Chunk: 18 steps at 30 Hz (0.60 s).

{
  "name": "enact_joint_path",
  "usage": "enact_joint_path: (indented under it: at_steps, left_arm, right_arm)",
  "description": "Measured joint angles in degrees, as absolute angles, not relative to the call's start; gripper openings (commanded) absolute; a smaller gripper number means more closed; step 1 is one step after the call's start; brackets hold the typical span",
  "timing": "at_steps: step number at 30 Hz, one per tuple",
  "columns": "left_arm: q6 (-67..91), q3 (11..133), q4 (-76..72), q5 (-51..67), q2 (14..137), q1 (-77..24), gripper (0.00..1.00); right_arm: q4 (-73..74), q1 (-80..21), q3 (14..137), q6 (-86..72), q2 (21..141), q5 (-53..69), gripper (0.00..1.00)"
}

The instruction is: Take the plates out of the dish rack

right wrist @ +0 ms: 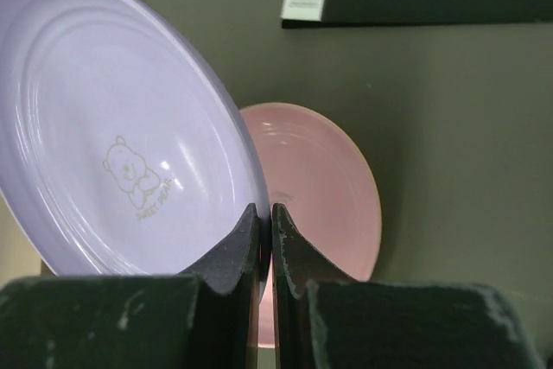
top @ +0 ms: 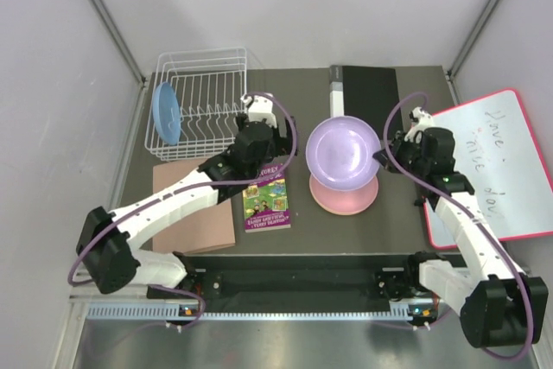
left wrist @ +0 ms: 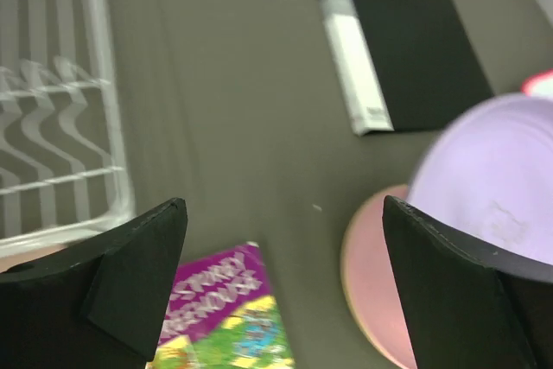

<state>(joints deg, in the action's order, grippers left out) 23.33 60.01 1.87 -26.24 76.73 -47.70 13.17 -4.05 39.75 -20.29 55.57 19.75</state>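
Note:
The purple plate (top: 344, 153) hangs tilted over the pink plate (top: 346, 202), which lies flat on the dark table. My right gripper (right wrist: 266, 213) is shut on the purple plate's (right wrist: 112, 127) rim, with the pink plate (right wrist: 320, 187) showing behind the fingers. A light blue plate (top: 166, 114) stands upright at the left end of the white wire dish rack (top: 207, 101). My left gripper (left wrist: 285, 205) is open and holds nothing. It hovers between the rack (left wrist: 52, 127) and the purple plate (left wrist: 501, 179), above a book's corner.
A colourful book (top: 266, 202) lies under the left arm, beside a brown board (top: 194, 209). A black binder (top: 363, 92) lies at the back. A red-framed whiteboard (top: 497, 166) lies on the right, under the right arm.

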Motion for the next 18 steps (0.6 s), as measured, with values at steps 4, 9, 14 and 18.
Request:
enact_joint_path:
  at_steps: [4, 9, 14, 18]
  left_arm:
    - [16.73, 57.69, 0.84, -36.49, 71.11, -47.68, 0.99]
    - [8.91, 53.65, -3.46, -46.96, 65.73, -47.66, 0.99]
    - [2.87, 51.09, -7.66, -53.91, 64.01, -47.59, 0.99]
    - [-0.58, 50.65, -9.65, -56.82, 63.99, -46.28, 0.99]
  right_arm:
    - [16.95, -3.84, 39.75, -19.18, 57.28, 16.86, 0.00]
    - [19.07, -3.57, 39.03, -18.15, 60.27, 15.18, 0.00]
    - [20.25, -3.57, 38.72, -17.52, 63.07, 14.46, 0.01]
    - [20.93, -3.55, 38.68, -17.10, 64.40, 14.31, 0.10]
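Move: The right hand grips the purple plate by its right rim, with the stacked pink plate about 8 cm to its left, 3 cm back and some 10 cm below. From that hand the black binder lies about 21 cm ahead and 2 cm left, the book about 31 cm left and 7 cm back. The empty left hand has the blue plate some 28 cm left, 11 cm ahead and slightly lower; the dish rack's middle is about 20 cm left and 13 cm ahead, the book 12 cm back and 2 cm left. Keeping its pinch on the rim, the right hand lowers the purple plate about 8 cm towards the pink one, easing a little back and to the right while its fingers tip further down, and slows near the bottom. Meanwhile the left hand, already empty and wide open, swings some 14 cm left and rises about 5 cm, back towards the rack and the blue plate, its wrist turning counter-clockwise to face the rack as the fingertips lift to about level. ##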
